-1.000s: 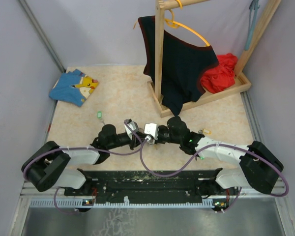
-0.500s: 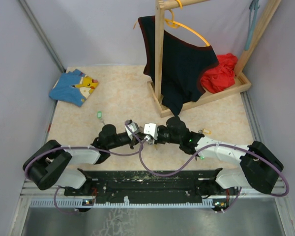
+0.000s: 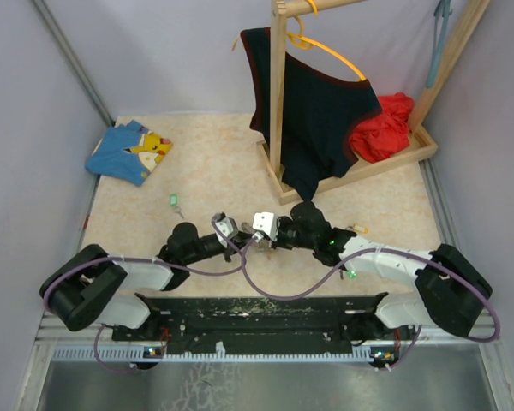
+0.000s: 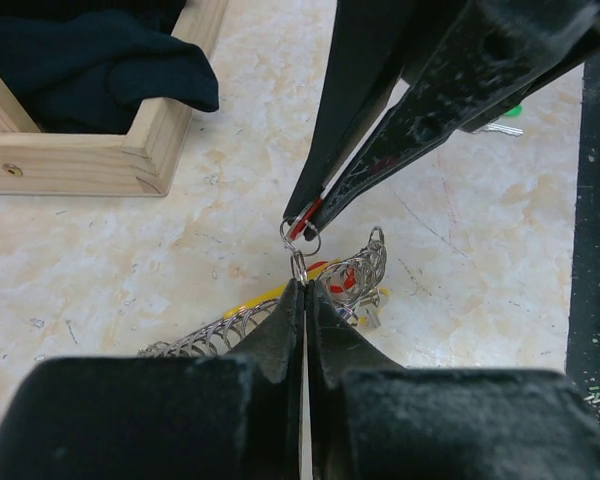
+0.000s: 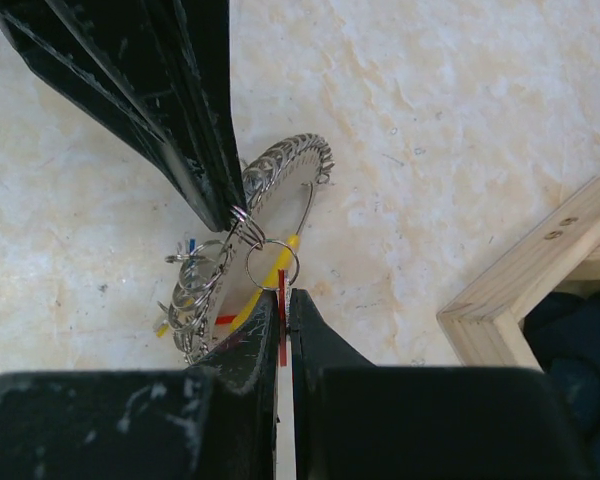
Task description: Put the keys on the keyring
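The keyring [image 5: 280, 170], a yellow loop with a silvery coil and several small rings, hangs just above the table between the two grippers. My left gripper [image 4: 302, 284] is shut on one of its small silver rings [image 4: 298, 265]. Seen from the right wrist, the left fingers [image 5: 195, 130] come in from the upper left. My right gripper [image 5: 282, 295] is shut on a red-headed key [image 5: 281, 325], whose split ring [image 5: 272, 265] touches the keyring's rings. From above, both grippers meet tip to tip, left gripper [image 3: 237, 239], right gripper [image 3: 255, 241]. A green key [image 3: 174, 201] and another key [image 3: 357, 229] lie loose on the table.
A wooden rack base [image 3: 351, 175] stands behind the grippers, its corner [image 4: 150, 160] near the left fingers. A dark garment [image 3: 313, 120] hangs on an orange hanger, red cloth [image 3: 385, 128] lies in the base, and a blue shirt [image 3: 128, 152] sits far left.
My left gripper has closed onto a ring of the keyring, and its wrist has drawn back a little toward the left. The right gripper stays shut on the red key.
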Motion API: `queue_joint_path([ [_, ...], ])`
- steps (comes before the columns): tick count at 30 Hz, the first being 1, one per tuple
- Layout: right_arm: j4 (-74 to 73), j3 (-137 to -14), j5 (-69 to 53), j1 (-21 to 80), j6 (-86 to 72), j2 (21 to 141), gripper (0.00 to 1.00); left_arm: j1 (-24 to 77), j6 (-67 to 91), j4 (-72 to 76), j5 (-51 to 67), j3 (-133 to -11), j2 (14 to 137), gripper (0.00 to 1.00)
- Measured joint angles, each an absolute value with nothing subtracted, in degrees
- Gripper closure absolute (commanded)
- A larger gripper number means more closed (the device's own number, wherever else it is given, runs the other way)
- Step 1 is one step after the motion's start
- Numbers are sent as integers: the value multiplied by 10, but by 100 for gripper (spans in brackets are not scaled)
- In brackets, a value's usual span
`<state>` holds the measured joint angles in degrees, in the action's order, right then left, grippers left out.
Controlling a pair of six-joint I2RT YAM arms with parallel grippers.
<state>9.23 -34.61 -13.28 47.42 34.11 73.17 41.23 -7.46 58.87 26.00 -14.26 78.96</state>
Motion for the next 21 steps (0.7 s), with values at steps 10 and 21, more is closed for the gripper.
queue_joint_path([
  [10, 74, -349, -142, 479, 355, 736, 100, 414, -53, 651, 262, -113, 795, 97],
  [21, 44, -381, -131, 511, 354, 710, 100, 414, -43, 632, 281, -116, 795, 69],
])
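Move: The left fingers are shut on the small linked rings at the top of the keyring; the red key tag with its split ring, in the right fingers, is about 3 cm to their right, 1 cm ahead and level. From the right hand those pinched rings are some 3 cm left and 1 cm back. The hanging coil is about 4 cm below the left hand, 1 cm ahead and 2 cm right, and the wooden rack's near corner about 9 cm ahead, 8 cm right and 8 cm lower. The left hand eases back about 1.5 cm beside the right fingers, staying at nearly the same height, and in the second half opens about a quarter of the way, letting go of the linked rings. The right hand keeps its shut grip on the red key tag, first dips about 1 cm, then rises some 3 cm while drawing back about 1.5 cm and as much to the left, lifting the ring beside the opened left fingers. ##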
